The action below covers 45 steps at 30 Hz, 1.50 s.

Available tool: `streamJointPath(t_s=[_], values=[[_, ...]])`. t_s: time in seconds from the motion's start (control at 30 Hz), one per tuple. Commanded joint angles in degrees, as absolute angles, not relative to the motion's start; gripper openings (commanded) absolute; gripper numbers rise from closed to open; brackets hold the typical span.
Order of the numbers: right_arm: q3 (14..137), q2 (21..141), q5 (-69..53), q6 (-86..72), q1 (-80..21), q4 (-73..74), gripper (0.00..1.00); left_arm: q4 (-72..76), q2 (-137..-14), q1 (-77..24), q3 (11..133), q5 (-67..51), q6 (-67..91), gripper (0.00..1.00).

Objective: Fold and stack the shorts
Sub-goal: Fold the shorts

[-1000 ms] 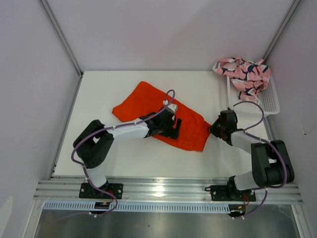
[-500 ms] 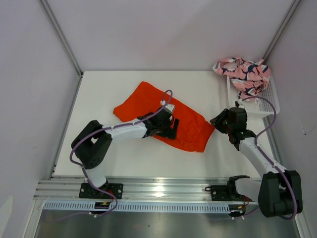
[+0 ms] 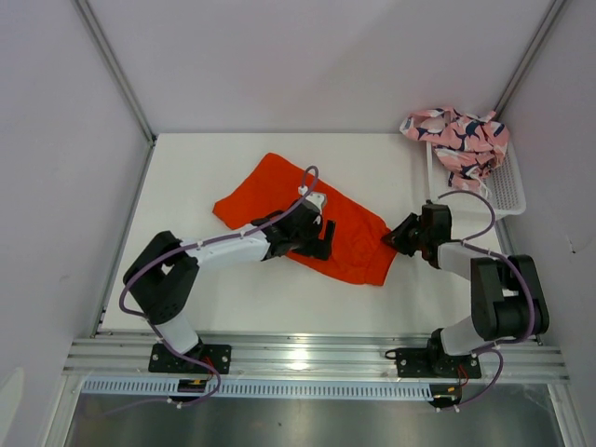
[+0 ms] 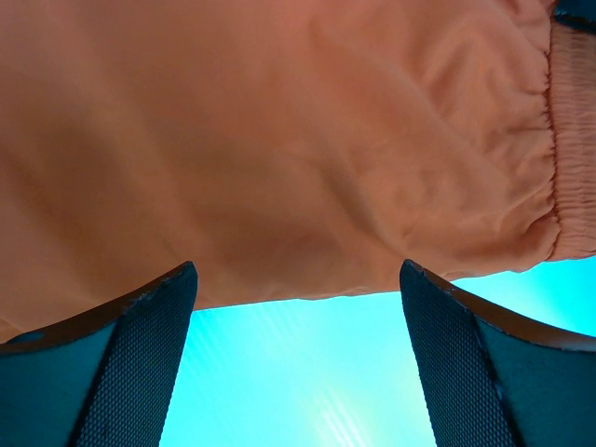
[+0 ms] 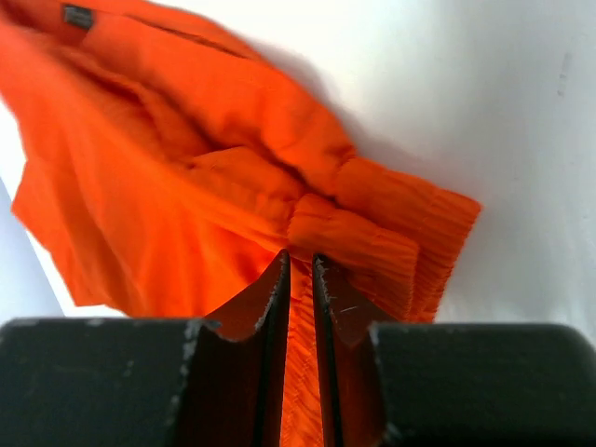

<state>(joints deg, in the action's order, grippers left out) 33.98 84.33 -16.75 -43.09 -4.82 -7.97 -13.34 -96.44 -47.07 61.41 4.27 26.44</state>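
Note:
The orange shorts (image 3: 279, 191) lie spread flat and slanted across the middle of the table. My left gripper (image 3: 324, 240) hovers low over their near edge, open, with nothing between its fingers (image 4: 140, 354); the left wrist view shows the orange shorts (image 4: 279, 140) just beyond the tips and bare table between them. My right gripper (image 3: 396, 237) is at the shorts' right corner. In the right wrist view it (image 5: 300, 261) is shut on the ribbed waistband (image 5: 400, 233), with a fold of it pinched between the jaws. The pink printed shorts (image 3: 458, 138) hang bunched over the basket's far end.
A white mesh basket (image 3: 507, 191) stands at the table's right edge, close behind my right arm. Metal rails run along the near edge by both arm bases. Grey walls close in the table on the left, back and right.
My right gripper let go of the shorts' corner, drew back to the right, then returned and closed on the waistband again. My left gripper edged slightly up and left, still open.

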Motion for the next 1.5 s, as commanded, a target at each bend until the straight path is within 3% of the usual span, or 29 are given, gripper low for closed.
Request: streamJointPath(t_s=[0.0,0.13,0.23,0.47,0.57,0.77,1.03,1.47], values=[[34.45,85.69,-14.24,-42.63,-4.39,-9.76,0.18,-12.04,-94.31,-46.76,60.47,3.69,25.66,0.91],[36.29,85.61,-14.85,-41.49,-4.57,-7.92,0.21,-11.69,-94.66,-46.76,60.56,3.43,25.93,0.91],[38.31,84.03,-15.73,-40.52,-4.48,-5.99,0.29,-11.78,-94.48,-46.76,61.17,2.90,25.93,0.91],[41.66,74.98,-15.56,-37.01,-4.31,5.35,0.69,-13.18,-94.83,-47.72,64.95,2.46,24.87,0.91],[40.70,69.89,-15.64,-35.60,-3.78,9.21,0.75,-13.53,-96.76,-48.60,67.58,2.64,24.79,0.91],[33.15,66.27,-21.26,-35.33,-0.62,9.32,0.77,-14.23,-102.56,-51.50,75.73,3.25,24.08,0.90],[30.32,73.28,-24.52,-34.02,4.83,3.70,0.75,-15.73,-112.05,-55.72,86.56,3.69,23.29,0.88],[28.30,80.77,-27.42,-35.51,5.36,-4.74,0.75,-14.59,-119.27,-59.67,85.35,6.59,25.40,0.53]])
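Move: The shorts' waistband, their right-hand end, has its middle about 16 cm to the right of the open left hand, 1 cm back and 4 cm below; the right gripper is some 16 cm to the right, 3 cm ahead and 3 cm lower. The nearly shut right hand is at the band's far corner: the waistband's middle is about 4 cm back, level sideways and 2 cm below, while the white basket stands roughly 22 cm right and 17 cm ahead. The right fingertips leave the waistband's far corner, spreading wide as that hand lifts about 8 cm, swings back and right, then comes down astride the band's outer edge, ending some 5 cm from where it began. The left hand rises slightly, sweeps about 13 cm right over the shorts to just short of the waistband, turning clockwise, then sinks onto the cloth with its fingers partly closing. ##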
